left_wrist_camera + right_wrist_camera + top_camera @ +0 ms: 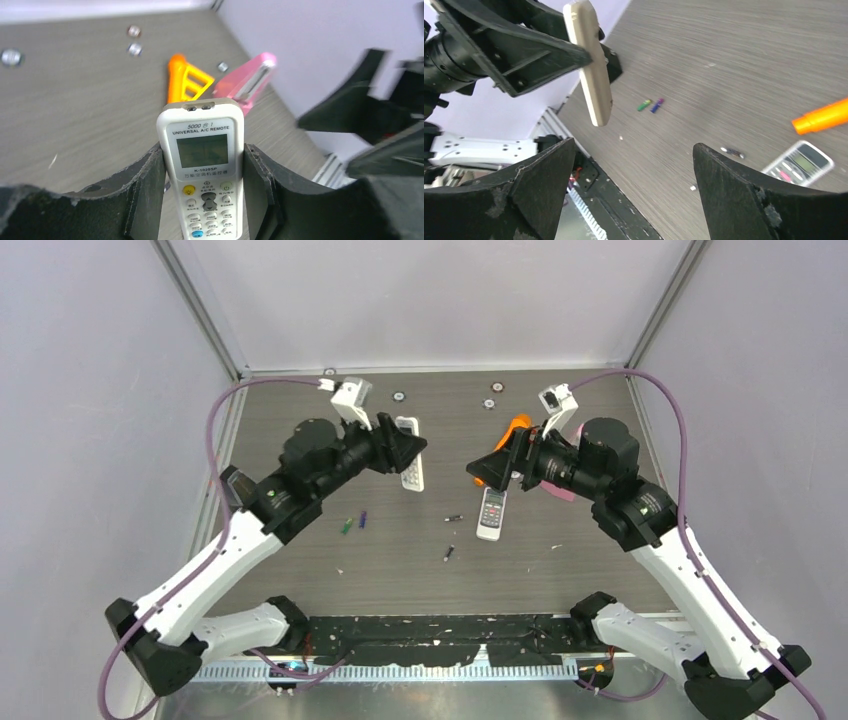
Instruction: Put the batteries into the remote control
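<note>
My left gripper (pixel 405 452) is shut on a white remote control (pixel 205 165), buttons facing its camera, jaws pressing both long sides. The right wrist view shows that remote (pixel 591 65) edge-on, held off the table. A second remote (pixel 491 512) lies face up mid-table, just below my right gripper (pixel 480 468), which hangs open and empty (pixel 634 145). A green battery (pixel 346 526) and a purple battery (pixel 363 518) lie side by side left of centre. One dark battery (pixel 454 518) lies beside the second remote, and another (pixel 448 553) lies nearer the front.
An orange plastic tool (pixel 185 80) and a pink case (pixel 247 82) lie at the back right, behind my right arm. Small round metal pieces (pixel 490 404) sit along the far edge. A black strip (pixel 440 635) runs along the table's near edge.
</note>
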You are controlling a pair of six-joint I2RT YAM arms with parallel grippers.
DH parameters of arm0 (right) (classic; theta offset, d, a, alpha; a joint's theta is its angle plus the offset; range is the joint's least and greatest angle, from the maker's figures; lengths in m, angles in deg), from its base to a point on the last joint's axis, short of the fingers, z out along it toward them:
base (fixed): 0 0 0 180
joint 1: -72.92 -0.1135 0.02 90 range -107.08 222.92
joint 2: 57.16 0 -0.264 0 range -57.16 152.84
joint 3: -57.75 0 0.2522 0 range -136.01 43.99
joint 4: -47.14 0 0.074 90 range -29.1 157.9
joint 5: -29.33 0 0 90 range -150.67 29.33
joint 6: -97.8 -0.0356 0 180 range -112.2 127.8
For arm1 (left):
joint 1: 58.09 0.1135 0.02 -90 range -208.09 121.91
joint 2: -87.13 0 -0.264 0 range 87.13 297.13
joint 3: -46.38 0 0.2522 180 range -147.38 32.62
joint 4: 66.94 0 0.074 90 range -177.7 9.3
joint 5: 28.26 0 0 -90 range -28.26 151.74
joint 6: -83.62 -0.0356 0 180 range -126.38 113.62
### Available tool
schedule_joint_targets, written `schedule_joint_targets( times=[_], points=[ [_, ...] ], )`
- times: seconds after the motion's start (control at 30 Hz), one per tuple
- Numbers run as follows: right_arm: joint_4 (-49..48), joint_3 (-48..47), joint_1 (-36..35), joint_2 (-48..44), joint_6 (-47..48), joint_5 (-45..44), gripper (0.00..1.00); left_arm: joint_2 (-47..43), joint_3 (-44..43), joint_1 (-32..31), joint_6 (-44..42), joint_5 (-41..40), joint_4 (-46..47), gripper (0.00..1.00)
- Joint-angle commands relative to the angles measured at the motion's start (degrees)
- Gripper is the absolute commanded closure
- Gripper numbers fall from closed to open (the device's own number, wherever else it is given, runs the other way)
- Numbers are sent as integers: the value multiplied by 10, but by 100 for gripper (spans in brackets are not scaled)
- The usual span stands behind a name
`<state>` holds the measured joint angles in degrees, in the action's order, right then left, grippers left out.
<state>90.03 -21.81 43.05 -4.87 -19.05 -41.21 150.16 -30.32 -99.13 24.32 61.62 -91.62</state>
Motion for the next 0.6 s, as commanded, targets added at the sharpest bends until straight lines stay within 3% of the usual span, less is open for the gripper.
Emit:
schedule_joint_targets(
  times=[0.0,0.27,0.43,0.57],
  points=[
    [-176,9,-14,-14,-53,83,7,-43,-51,6,-70,92,41,100],
    [-372,18,-71,8,-112,151,3,-93,-80,6,-22,232,128,100],
    [-413,-5,-112,41,-118,162,5,-102,-85,6,32,309,188,100],
    [-391,-36,-147,71,-85,161,5,-106,-79,6,60,352,235,100]
  ],
)
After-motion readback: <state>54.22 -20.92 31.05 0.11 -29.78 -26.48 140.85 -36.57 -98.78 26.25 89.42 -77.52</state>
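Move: The white remote is already in the left fingers. The open right hand has its middle about 15 cm to the left, 5 cm farther out and 2 cm lower; from the left hand, the right gripper is some 17 cm right and 6 cm back, about level. Roughly 32 cm below the right hand, the grey-screen remote lies 6 cm ahead and 5 cm right, and a dark battery 6 cm ahead and 6 cm left. Keeping its pinch on the white remote's sides, the left hand lifts it about 16 cm and draws it 11 cm back, turning clockwise and tipping its fingers up so the remote's back faces the right gripper. The right hand, fingers still wide open, climbs some 10 cm, goes 9 cm left and a bit back towards that back, rolling its left side up and swinging counter-clockwise; it comes close, with no contact seen. ##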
